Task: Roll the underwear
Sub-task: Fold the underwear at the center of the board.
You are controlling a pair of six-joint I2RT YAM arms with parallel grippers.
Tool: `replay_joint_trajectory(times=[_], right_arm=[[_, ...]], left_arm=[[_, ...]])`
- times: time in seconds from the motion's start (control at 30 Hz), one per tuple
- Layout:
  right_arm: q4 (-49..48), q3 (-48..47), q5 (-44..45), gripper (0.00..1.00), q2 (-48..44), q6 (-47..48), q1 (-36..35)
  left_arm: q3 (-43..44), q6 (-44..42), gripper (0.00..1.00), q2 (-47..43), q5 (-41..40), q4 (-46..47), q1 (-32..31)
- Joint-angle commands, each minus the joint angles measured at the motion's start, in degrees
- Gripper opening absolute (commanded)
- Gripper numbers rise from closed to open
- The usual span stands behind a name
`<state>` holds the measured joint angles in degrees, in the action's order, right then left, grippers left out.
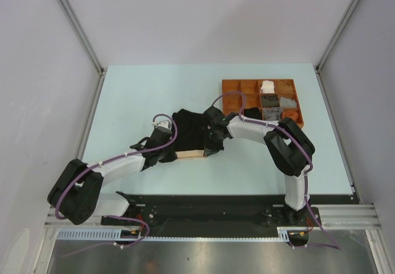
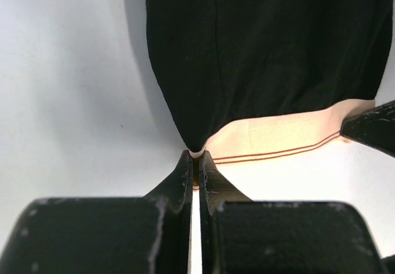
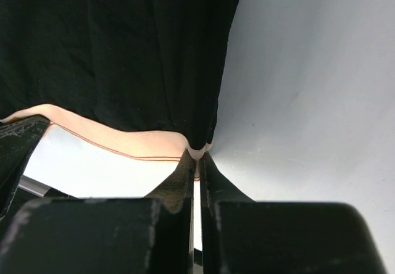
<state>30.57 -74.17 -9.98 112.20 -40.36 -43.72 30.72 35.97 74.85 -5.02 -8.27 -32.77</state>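
One piece of underwear, a black brief (image 1: 191, 131) with a beige waistband (image 1: 190, 155), lies on the pale table between both arms. My left gripper (image 1: 168, 157) is shut on the waistband's left corner. In the left wrist view its tips (image 2: 195, 163) pinch the beige edge below the black cloth (image 2: 265, 52). My right gripper (image 1: 213, 147) is shut on the waistband's right corner. The right wrist view shows that gripper (image 3: 197, 160) nipping the beige hem under the black cloth (image 3: 123, 52). The waistband (image 2: 278, 135) hangs slightly raised between the two grips.
A brown compartmented tray (image 1: 231, 86) stands at the back right, with rolled white (image 1: 267, 86) and grey (image 1: 270, 100) pieces in its cells. The right arm's elbow (image 1: 290, 147) is just in front of it. Grey walls enclose the table.
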Motion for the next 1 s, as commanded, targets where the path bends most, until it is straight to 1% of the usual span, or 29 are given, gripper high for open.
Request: replay_joint_trajectory(times=[0.0,0.13,0.27,0.5,0.6,0.73,0.77,0.87,0.97], right_arm=[[5.11,2.1,5.84,0.0,-0.22,2.21,0.22],[6.26,1.93,7.77,0.0,-2.07,2.57,0.66],[6.17,0.61,7.78,0.0,-3.74,2.48,0.4],[7.57,-5.89,9.18,0.0,-4.54,2.48,-1.54],[9.94,-10.19,10.59,0.0,-2.78,3.35,-3.03],[15.04,-18.01,15.07,0.0,1.17,4.67,-5.05],[16.01,-20.55,15.25,0.0,2.74,5.11,-5.4],[16.54,-23.99,14.99,0.0,4.69,5.47,-6.37],[16.28,-25.58,13.85,0.0,6.45,5.64,-7.16]], left_arm=[[0.57,0.07,0.0,-1.46,-4.03,-2.01,-0.27],[0.57,0.16,0.0,-1.2,-4.91,-1.83,-0.27],[0.83,-0.46,0.0,-1.46,-4.74,-1.4,-0.36],[0.74,-1.42,0.0,-1.64,-4.48,-0.34,-0.36],[0.74,-1.69,0.0,-1.72,-4.65,-0.16,-0.62],[0.92,-1.86,0.0,-1.99,-4.83,-0.08,-0.98],[0.83,-1.95,0.0,-2.07,-4.91,-0.08,-1.06],[0.74,-1.86,0.0,-2.34,-4.92,0.01,-1.06],[0.31,-1.78,0.0,-2.6,-4.92,0.45,-1.06]])
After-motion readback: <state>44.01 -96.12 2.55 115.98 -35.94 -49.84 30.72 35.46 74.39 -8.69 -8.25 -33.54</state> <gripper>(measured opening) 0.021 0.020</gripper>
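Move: My right hand already pinches the right end of the waistband at board height; the left waistband end, where this fold is headed, lies about 10 cm to its left and 1 cm nearer me. The black body of the underwear spreads from the band, its middle some 10 cm ahead and 5 cm left; the organizer box is centred about 21 cm ahead and 18 cm right. My left hand has the left waistband end right between its fingers. I hold the left waistband end still with my left hand while my right hand, fingers kept shut on the right end, first draws outward about 1 cm to the right. Then I sweep it up about 7 cm, leftward towards the left end and some 3 cm forward over the underwear, letting the fingertips swing outward by roughly 15 degrees. ##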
